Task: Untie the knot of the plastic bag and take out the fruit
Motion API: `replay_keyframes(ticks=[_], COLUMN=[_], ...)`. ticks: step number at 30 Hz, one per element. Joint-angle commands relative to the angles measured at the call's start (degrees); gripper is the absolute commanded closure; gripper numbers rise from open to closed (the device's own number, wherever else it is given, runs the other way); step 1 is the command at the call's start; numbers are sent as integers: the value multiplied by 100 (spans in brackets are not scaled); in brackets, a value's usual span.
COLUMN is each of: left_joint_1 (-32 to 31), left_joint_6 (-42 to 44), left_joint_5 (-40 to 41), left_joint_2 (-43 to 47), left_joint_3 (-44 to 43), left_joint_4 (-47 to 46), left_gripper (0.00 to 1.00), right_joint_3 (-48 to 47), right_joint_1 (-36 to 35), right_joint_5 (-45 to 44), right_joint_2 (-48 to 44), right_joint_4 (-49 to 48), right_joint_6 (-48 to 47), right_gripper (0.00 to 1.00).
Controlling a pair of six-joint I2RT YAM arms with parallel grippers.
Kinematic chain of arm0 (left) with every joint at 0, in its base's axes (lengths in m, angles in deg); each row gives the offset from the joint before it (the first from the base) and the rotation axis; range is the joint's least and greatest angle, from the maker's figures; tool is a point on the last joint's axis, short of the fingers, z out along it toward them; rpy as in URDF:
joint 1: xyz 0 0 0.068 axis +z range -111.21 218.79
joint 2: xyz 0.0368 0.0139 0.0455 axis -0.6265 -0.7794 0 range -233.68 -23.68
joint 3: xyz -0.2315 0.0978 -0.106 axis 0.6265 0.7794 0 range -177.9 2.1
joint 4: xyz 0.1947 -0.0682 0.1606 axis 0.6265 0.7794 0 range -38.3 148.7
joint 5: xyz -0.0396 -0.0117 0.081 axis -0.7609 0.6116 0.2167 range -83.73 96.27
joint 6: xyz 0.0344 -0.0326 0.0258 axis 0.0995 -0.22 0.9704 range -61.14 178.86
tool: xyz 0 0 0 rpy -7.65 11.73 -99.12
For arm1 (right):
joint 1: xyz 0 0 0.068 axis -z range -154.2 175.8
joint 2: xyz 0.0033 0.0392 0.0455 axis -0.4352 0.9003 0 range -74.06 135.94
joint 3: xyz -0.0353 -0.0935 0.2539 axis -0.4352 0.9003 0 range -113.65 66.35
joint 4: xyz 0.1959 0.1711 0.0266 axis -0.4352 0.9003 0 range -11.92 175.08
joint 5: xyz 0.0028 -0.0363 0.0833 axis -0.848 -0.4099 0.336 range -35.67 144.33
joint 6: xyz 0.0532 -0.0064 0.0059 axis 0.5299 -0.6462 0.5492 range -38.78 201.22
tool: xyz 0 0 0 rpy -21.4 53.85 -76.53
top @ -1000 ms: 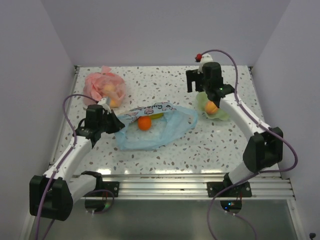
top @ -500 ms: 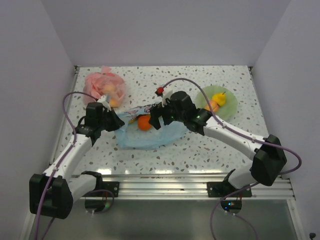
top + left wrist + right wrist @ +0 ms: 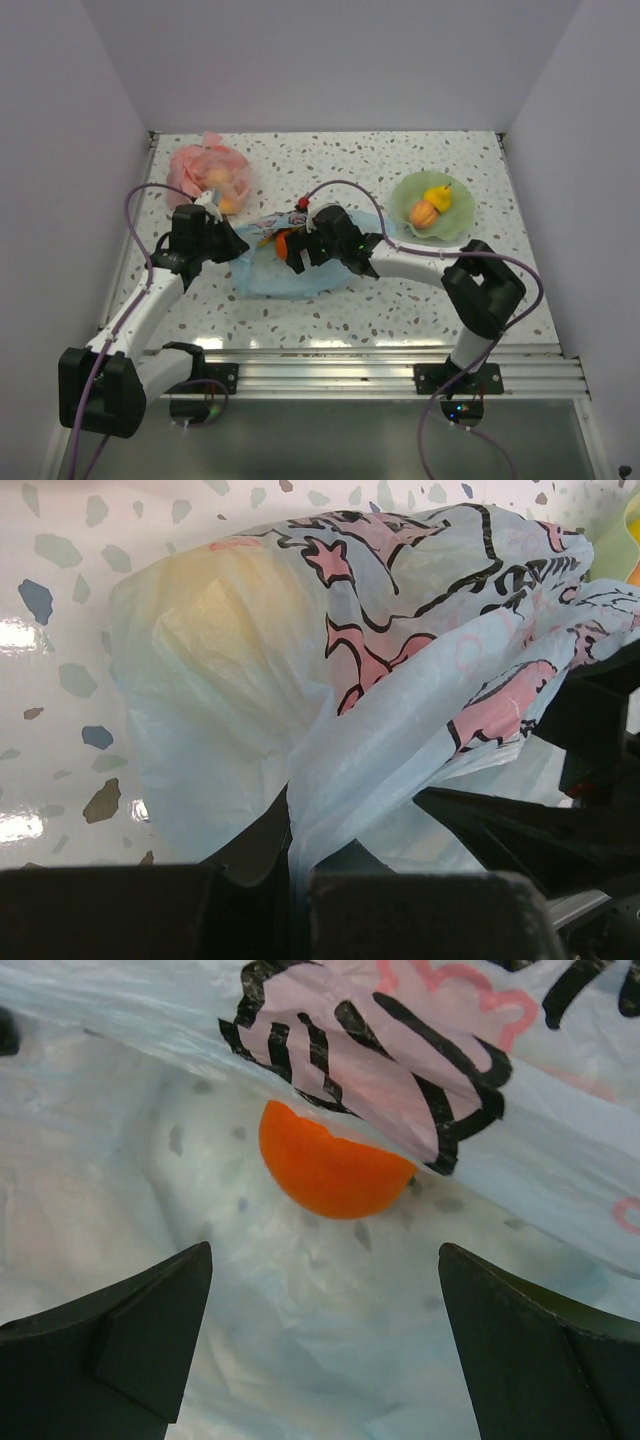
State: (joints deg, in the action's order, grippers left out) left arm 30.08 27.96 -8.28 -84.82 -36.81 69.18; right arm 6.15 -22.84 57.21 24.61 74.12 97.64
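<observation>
The light-blue plastic bag (image 3: 300, 272) lies open at the table's middle, its printed band on the far side. My left gripper (image 3: 232, 247) is shut on a bunched edge of the bag (image 3: 330, 780) at its left end. A yellowish fruit (image 3: 215, 610) shows through the plastic. My right gripper (image 3: 292, 250) is open inside the bag's mouth, its jaws wide apart just short of an orange fruit (image 3: 330, 1165) that lies on the bag's lower layer (image 3: 100, 1160) under the printed flap. A yellow fruit (image 3: 437, 196) and a peach fruit (image 3: 422, 214) lie on the green plate (image 3: 458, 220).
A pink-red bag (image 3: 205, 172) with fruit inside sits at the far left, behind my left gripper. The green plate is at the far right. White walls close the table on three sides. My right arm's dark body (image 3: 590, 730) shows in the left wrist view.
My right arm has swung left from above the green plate to the bag and pushed its open gripper into the bag's mouth. My left gripper has kept its hold and place.
</observation>
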Motion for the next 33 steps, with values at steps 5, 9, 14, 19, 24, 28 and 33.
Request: replay_keyframes(ticks=[5,9,14,19,24,28,33], left_joint_1=[-157,-280,-430,-430,-430,-430,-430], left_joint_6=[-57,-83,-127,-110,-66,-22,40], left_joint_5=[-48,-48,22,92,180,285,409], left_joint_2=[-73,-134,-187,-196,-214,-205,-249], left_joint_3=[-239,-283,-283,-274,-301,-309,-318], left_joint_4=[-121,-122,-121,-121,-148,-148,-139], left_gripper=[99,99,99,99,99,99,99], right_joint_3=[-773,-992,-1151,-1038,-616,-378,-439], right_joint_1=[-23,-31,-40,-40,-40,-40,-40], right_joint_5=[-340,-445,-630,-534,-341,-104,213], right_joint_2=[863,1180,1461,1322,682,49,-796], right_joint_4=[-947,-1098,-1124,-922,-641,-307,379], right_joint_6=[335,414,432,370,204,-24,-350], right_gripper=[1,1,20,54,89,99,100])
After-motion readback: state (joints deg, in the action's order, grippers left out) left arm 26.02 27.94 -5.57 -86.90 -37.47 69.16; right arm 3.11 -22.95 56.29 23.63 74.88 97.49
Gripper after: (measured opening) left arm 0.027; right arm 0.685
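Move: The orange lies in the open blue bag, about 5 cm ahead of my right hand, 4 cm to its left and 3 cm below. The printed bag flap hangs over its far side, some 8 cm ahead of this hand, 5 cm left and nearly level with it. A yellow fruit under the film sits roughly 6 cm ahead and 10 cm left. From my left hand, which still pinches the bag's edge, the orange is about 9 cm right, 2 cm ahead and 6 cm lower. I slide my open right fingers forward and left about 6 cm, sinking slightly, in under the bag flap, and close them around the orange. Then I draw it back and to the right from under the flap while lifting some 5 cm. My left hand keeps its pinch on the bag, shifting about 2 cm right and easing partly back. ##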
